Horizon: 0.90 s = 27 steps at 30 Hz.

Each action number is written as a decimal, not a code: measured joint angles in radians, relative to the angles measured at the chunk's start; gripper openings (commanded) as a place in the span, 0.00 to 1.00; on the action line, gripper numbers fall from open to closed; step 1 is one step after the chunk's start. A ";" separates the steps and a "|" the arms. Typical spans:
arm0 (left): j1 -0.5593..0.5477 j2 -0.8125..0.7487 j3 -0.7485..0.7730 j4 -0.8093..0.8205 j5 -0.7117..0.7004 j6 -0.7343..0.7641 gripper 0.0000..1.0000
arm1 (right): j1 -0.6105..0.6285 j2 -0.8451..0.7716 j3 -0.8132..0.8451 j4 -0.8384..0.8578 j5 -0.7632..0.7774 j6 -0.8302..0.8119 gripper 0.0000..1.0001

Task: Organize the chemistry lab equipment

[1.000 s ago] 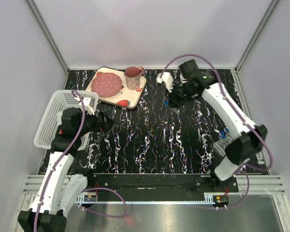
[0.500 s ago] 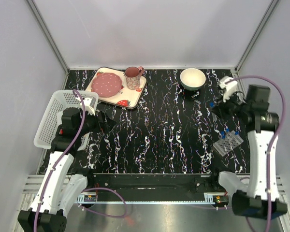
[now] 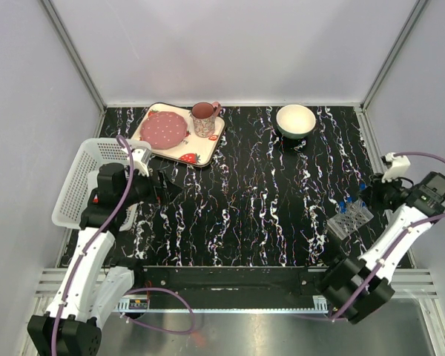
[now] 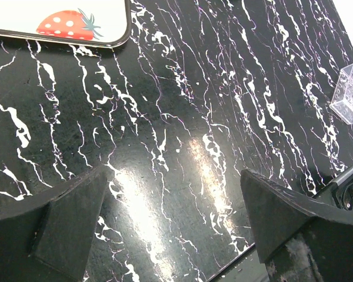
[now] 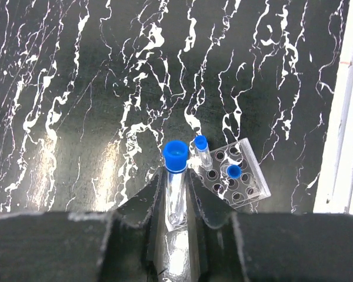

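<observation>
My right gripper (image 3: 371, 197) is shut on a clear blue-capped test tube (image 5: 175, 154) and holds it upright above the table, near the clear perforated tube rack (image 5: 242, 176). The rack (image 3: 351, 219) lies at the right side of the table and holds three blue-capped tubes (image 5: 201, 144) (image 5: 233, 171). My left gripper (image 3: 167, 190) is open and empty over bare table at the left, with its fingers (image 4: 65, 217) wide apart. The rack's corner shows at the right edge of the left wrist view (image 4: 350, 94).
A strawberry-print tray (image 3: 205, 148) with a pink plate (image 3: 164, 130) and cup (image 3: 205, 117) stands at the back left. A white bowl (image 3: 295, 120) is at the back right. A white basket (image 3: 78, 185) sits beside my left arm. The table's right rail (image 5: 341, 117) is close to the rack.
My right arm has swung from the back middle of the table to the right side near the rack, uncovering the white bowl. My left arm has barely moved.
</observation>
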 measured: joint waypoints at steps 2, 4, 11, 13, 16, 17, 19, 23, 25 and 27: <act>0.000 0.008 0.000 0.005 0.009 0.000 0.99 | -0.066 0.027 -0.027 0.003 -0.037 -0.037 0.21; 0.000 0.020 -0.001 0.009 0.017 -0.001 0.99 | -0.109 0.037 -0.056 0.014 -0.067 -0.064 0.21; 0.000 0.057 -0.005 0.016 0.037 -0.002 0.99 | -0.152 0.011 -0.243 0.198 -0.119 -0.064 0.21; 0.000 0.066 -0.005 0.017 0.039 -0.002 0.99 | -0.153 -0.013 -0.299 0.271 -0.123 -0.054 0.22; 0.000 0.079 -0.005 0.019 0.041 -0.002 0.99 | -0.154 -0.049 -0.369 0.370 -0.131 -0.042 0.22; 0.000 0.084 -0.005 0.018 0.042 -0.002 0.99 | -0.154 -0.058 -0.389 0.404 -0.135 -0.038 0.22; 0.000 0.090 -0.005 0.019 0.042 -0.002 0.99 | -0.154 -0.068 -0.422 0.455 -0.136 -0.031 0.22; -0.001 0.096 -0.005 0.019 0.042 -0.002 0.99 | -0.154 -0.069 -0.473 0.537 -0.149 -0.020 0.22; -0.001 0.097 -0.005 0.019 0.042 -0.002 0.99 | -0.154 -0.068 -0.494 0.586 -0.158 -0.011 0.22; -0.001 0.097 -0.005 0.019 0.042 -0.002 0.99 | -0.155 -0.062 -0.518 0.635 -0.167 0.003 0.22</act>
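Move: The tube rack I'm carrying the blue-capped tube to lies about 17 cm below my right hand, some 4 cm ahead and 3 cm to its right. The tubes already standing along its left side are roughly 6 cm ahead and 1 cm left of this hand, their caps about 13 cm down. The white side rail runs some 17 cm to my right hand's right, 4 cm ahead. From my left hand, the rack lies about 47 cm to the right, level with it, and 18 cm below. I bring the tube down towards the rack with my right hand, about 9 cm, first swiftly, then slowing, while easing some 2.5 cm to the right early on. My fingers stay shut on the tube and tilt up about 10 degrees. My open left hand sinks some 2 cm over bare table. ##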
